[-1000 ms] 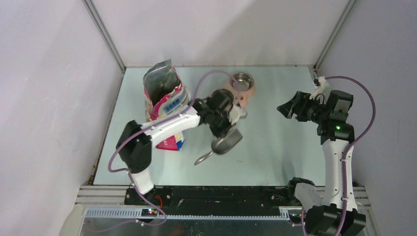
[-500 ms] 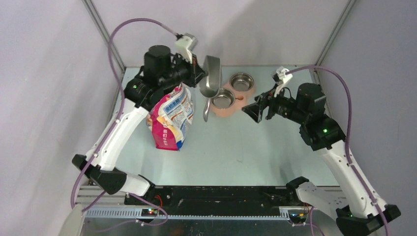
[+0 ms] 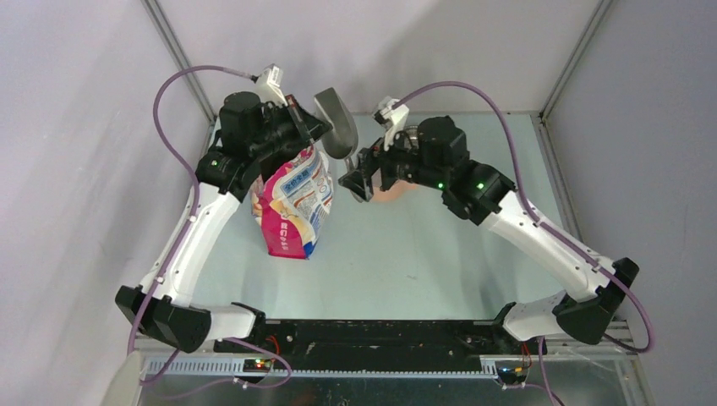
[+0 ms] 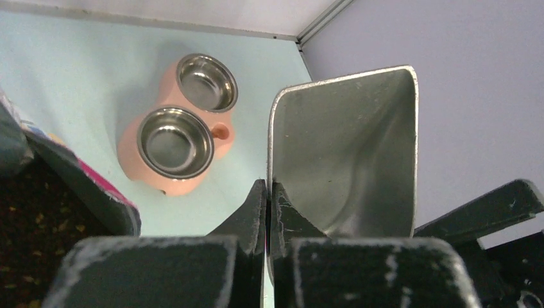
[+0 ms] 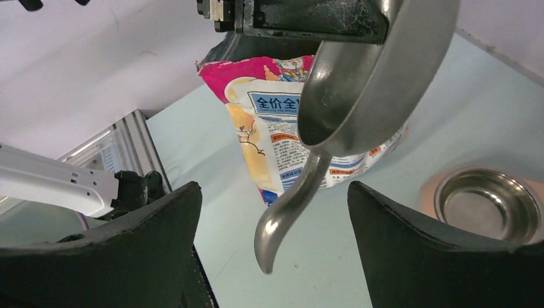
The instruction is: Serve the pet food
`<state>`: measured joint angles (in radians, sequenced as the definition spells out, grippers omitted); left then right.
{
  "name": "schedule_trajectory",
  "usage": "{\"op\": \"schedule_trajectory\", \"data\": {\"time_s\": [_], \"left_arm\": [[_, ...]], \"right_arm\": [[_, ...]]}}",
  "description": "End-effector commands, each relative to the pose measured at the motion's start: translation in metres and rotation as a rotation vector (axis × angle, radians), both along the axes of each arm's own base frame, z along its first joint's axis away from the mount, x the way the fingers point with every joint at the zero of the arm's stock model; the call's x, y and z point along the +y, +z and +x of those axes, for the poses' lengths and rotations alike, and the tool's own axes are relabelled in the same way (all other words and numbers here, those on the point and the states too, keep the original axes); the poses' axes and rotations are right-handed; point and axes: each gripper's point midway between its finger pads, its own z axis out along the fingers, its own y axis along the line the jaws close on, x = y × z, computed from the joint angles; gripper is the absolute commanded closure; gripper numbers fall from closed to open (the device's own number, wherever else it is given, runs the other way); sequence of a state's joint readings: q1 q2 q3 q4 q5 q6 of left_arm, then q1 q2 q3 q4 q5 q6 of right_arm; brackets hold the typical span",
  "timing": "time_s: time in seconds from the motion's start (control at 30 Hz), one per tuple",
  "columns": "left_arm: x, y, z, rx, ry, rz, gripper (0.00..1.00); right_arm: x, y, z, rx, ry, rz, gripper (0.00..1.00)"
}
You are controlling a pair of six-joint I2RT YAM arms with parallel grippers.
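My left gripper [image 3: 311,123] is raised at the back, above the printed bag [image 3: 294,201], and is shut on the rim of the grey metal scoop [image 3: 336,125]. The scoop [image 4: 346,154] is empty, with its handle [image 5: 289,205] hanging down. My right gripper [image 3: 358,179] is open. In the right wrist view the handle hangs between that gripper's [image 5: 274,192] spread fingers without touching them. The pet food [image 4: 25,215] shows dimly as dark bits inside the bag's open mouth. Two empty steel bowls [image 4: 173,141] [image 4: 206,82] sit in a pink holder [image 4: 131,168].
The bag [image 5: 282,141] stands left of centre on the pale green table [image 3: 423,262]. In the top view my right arm hides most of the pink bowl holder [image 3: 391,194]. White walls close the back and both sides.
My left arm lifted the scoop from low over mid-table to high at the back, above the bag. My right arm swung in from the right until its open fingers flanked the scoop's handle.
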<state>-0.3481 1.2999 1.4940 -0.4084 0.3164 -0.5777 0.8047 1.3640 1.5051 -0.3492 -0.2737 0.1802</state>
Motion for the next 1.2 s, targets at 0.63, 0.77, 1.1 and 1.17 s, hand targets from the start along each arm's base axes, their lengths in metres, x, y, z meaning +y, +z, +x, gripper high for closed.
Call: {"op": "schedule_trajectory", "data": {"time_s": [0.63, 0.77, 1.1, 1.17], "left_arm": [[0.029, 0.034, -0.036, -0.067, 0.019, -0.213, 1.0], [0.032, 0.028, -0.038, -0.041, 0.028, -0.247, 1.0], [0.032, 0.027, -0.045, -0.016, 0.001, -0.321, 1.0], [0.033, 0.025, -0.049, -0.033, -0.015, -0.284, 0.97]], "right_arm": [[0.023, 0.004, -0.011, -0.083, -0.068, -0.011, 0.8], [0.027, -0.004, -0.017, -0.072, -0.023, -0.015, 0.6], [0.045, -0.029, -0.016, -0.053, 0.032, -0.062, 0.98], [0.04, -0.024, -0.014, -0.075, 0.041, -0.059, 1.0]]}}
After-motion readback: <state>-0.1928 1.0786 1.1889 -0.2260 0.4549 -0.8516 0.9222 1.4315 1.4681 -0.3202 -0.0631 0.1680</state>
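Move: The scoop's handle lies just off the open right fingers, about 3 cm to the right hand's left, level fore and aft, and 2 cm below. From there the nearer bowl is some 18 cm ahead, 3 cm right and 28 cm down. The left hand still pinches the scoop's head by its rim; from it the handle is about 9 cm back, 6 cm right and 5 cm lower, and the food bag's middle 6 cm back, 9 cm left and 18 cm lower. The right hand eases down about 4 cm and a little to its left with the scoop's handle between its fingers, closing most of the way, parting partly again, then shutting on the handle until it is pinched between both fingertips. Meanwhile the left hand, keeping its pinch on the rim of the scoop's head, draws the scoop about 5 cm to the left and back towards the bag, rolling some 15 degrees so that the hand's left side dips. ##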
